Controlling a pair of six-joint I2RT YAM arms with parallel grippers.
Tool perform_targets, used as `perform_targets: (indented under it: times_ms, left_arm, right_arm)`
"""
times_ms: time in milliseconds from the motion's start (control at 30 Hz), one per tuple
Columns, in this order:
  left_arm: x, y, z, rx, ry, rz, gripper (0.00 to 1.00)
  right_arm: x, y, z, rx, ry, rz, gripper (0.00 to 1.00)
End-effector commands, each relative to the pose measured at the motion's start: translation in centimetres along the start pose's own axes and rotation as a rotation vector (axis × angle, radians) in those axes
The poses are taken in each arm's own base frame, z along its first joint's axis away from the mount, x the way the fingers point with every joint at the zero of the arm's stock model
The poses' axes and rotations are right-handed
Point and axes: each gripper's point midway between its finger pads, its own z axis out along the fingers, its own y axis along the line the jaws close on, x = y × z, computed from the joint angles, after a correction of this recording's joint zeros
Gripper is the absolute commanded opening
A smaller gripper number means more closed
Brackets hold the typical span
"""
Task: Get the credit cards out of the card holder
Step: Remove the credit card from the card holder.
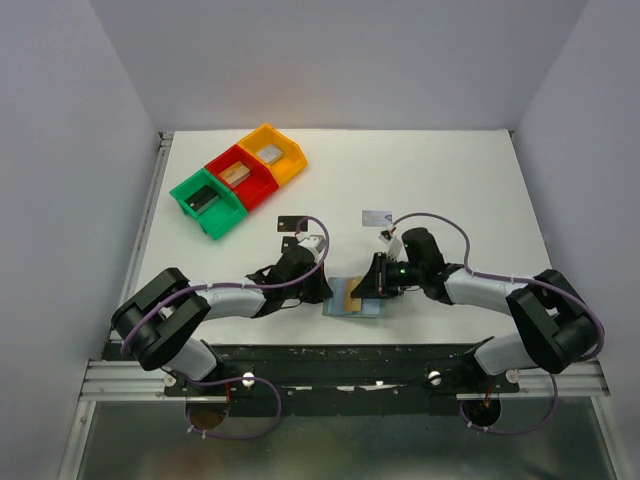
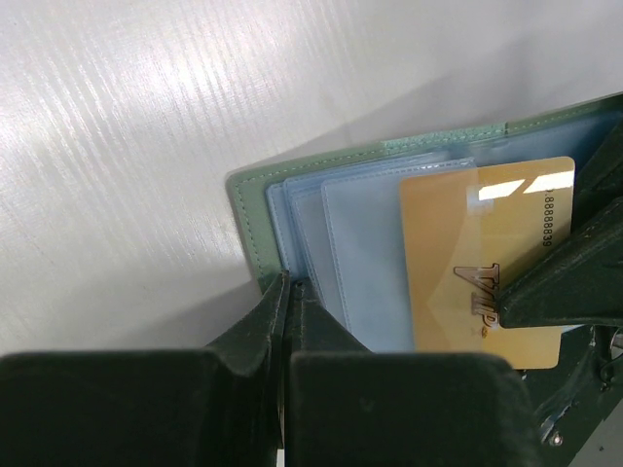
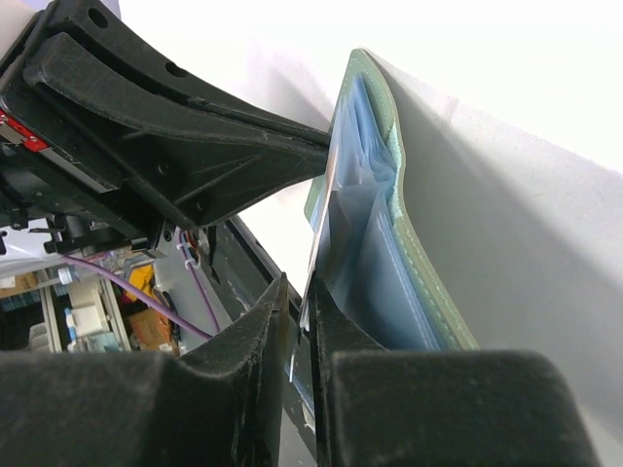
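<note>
The grey-green card holder [image 1: 366,308] lies open near the table's front edge, its pale blue sleeves [image 2: 360,253] facing up. A gold-tan credit card [image 2: 477,253] marked VIP sticks partway out of a sleeve. My left gripper [image 2: 289,280] is shut on the holder's left edge and pins it there [image 1: 325,290]. From the right, my right gripper [image 3: 297,282] straddles the gold card's thin edge. Its jaws are narrow with a small gap still showing on one side [image 1: 372,285]. A black card [image 1: 290,224] and a silvery card [image 1: 377,217] lie loose farther back.
Green [image 1: 207,200], red [image 1: 240,177] and yellow [image 1: 272,153] bins holding cards stand in a diagonal row at the back left. White walls enclose the table. The two grippers face each other closely over the holder.
</note>
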Motion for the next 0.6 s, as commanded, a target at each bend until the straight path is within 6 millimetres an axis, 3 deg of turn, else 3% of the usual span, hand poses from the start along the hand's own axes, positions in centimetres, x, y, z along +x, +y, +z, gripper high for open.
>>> perform_targets:
  times_ms: [0,367,567]
  left_arm:
    - [2.6,2.7,-0.1,-0.096,0.076,-0.01,0.0]
    - [2.7,2.8,-0.2,-0.097,0.071,-0.01,0.0]
    - [2.4,2.7,-0.6,-0.095,0.051,-0.015,0.0]
  right_arm:
    - [-0.2,-0.5,-0.5,0.026,-0.023,-0.009,0.19]
    - [-0.4,-1.9,-1.7,0.12,-0.046,0.003,0.01]
    - [-0.5,-3.6,-3.4,0.231,-0.056,0.013,0.0]
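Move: The gold credit card already sits between my right fingertips near its right edge, its middle about 2 cm to the left, 1 cm back and about 1 cm below. The white card lies some 21 cm ahead and 5 cm right of that hand; the nearer black card lies about 14 cm ahead and 20 cm left, both about 3 cm lower. From my left hand, which holds the card holder's left edge, the gold card is roughly 7 cm right, 1 cm back and 1 cm up. I finish shutting my right fingers on the gold card's right edge and draw it sideways out of its clear pocket, about 3 cm to the right, slowly at first and faster towards the end. That wrist swings some 10 degrees, partly clockwise. My left hand stays put, keeping its pinch on the holder's left edge. ##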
